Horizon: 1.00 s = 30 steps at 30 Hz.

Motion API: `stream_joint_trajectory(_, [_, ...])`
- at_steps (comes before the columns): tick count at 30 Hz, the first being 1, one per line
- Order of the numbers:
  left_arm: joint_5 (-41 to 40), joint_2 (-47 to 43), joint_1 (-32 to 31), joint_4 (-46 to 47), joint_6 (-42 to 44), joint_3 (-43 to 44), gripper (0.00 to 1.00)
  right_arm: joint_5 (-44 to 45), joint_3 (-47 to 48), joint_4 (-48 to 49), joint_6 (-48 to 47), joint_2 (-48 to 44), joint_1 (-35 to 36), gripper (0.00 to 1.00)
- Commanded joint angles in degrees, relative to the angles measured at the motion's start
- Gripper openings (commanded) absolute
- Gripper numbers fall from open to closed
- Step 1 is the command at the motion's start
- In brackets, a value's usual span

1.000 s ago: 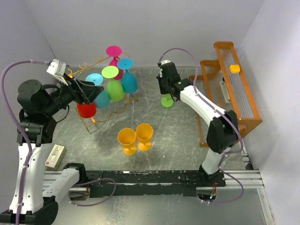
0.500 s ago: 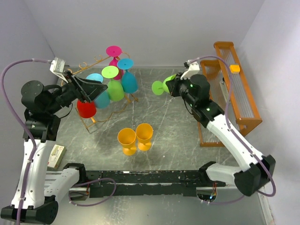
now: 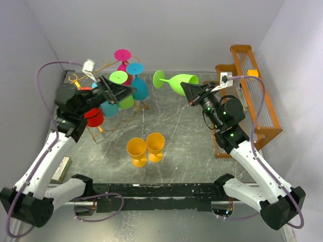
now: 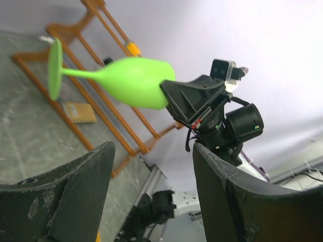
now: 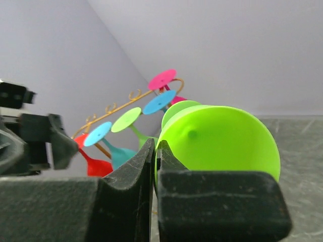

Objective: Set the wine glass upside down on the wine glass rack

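A lime green wine glass [image 3: 177, 83] hangs on its side above the table, foot pointing left toward the rack. My right gripper [image 3: 187, 93] is shut on its rim; in the right wrist view the fingers pinch the bowl's wall [image 5: 222, 141]. The wine glass rack [image 3: 107, 64], a gold wire stand, stands at the back left with several coloured glasses hanging upside down on it. My left gripper [image 3: 128, 92] is open and empty over the rack's right side, facing the green glass [image 4: 131, 80], which is well apart from it.
Two orange glasses [image 3: 146, 148] stand upright in the middle front. A wooden slatted rack [image 3: 252, 96] fills the right side. A small box [image 3: 60, 169] lies at the front left. A red glass [image 3: 93, 117] hangs low on the wire rack.
My right arm has lifted the green glass off the table and turned it sideways, foot to the left. My left gripper has swung right, over the rack.
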Motion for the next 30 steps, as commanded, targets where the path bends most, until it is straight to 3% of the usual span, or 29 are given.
stream_joint_trajectory(1, [-9.6,3.5,-10.7,3.4,-0.3,3.9,0.73,-1.6,-1.9,10.0,5.7,-2.1,-0.1,0.0])
stream_joint_trajectory(6, [-22.9,4.2,-18.0,10.1,-6.4,-0.3,0.75,-1.3,-3.4,13.1,8.0,-3.5,-0.1,0.0])
stream_joint_trajectory(13, [-33.1,7.2,-24.1,12.4,-10.7,-0.3,0.74,-1.9,-4.6,16.0,10.5,-3.8,-0.1,0.0])
stream_joint_trajectory(17, [-38.8,8.9,-26.7,12.2,-11.2,1.8,0.73,-2.8,-5.4,17.9,12.1,-3.6,-0.2,0.0])
stream_joint_trajectory(21, [-47.1,10.5,-29.0,5.2,-13.5,4.2,0.72,-3.7,-5.4,19.0,13.0,-3.5,-0.1,0.0])
stream_joint_trajectory(30, [-53.7,14.2,-30.3,6.8,-16.2,5.7,0.69,-6.5,-5.5,19.9,14.6,-2.5,-0.2,0.0])
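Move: The green wine glass, held foot-first, has its middle about 18 cm to the right of the open left gripper, 8 cm ahead and a little lower. From the right hand it is some 6 cm ahead and 4 cm left; the left gripper is about 22 cm left, 2 cm back and 4 cm higher. The hung blue glass is 9 cm ahead of the left hand, 2 cm right and 9 cm below; the hung green glass is 6 cm ahead, 4 cm left and equally low. The green glass, still pinched at its bowl edge by the right fingers, is raised about 5 cm and drawn back a little less, the wrist rolling its left side up. To meet its foot and stem, the open left gripper sweeps some 10 cm right, then reaches forward and slightly down, turning about 30 degrees; its fingers stay open. ##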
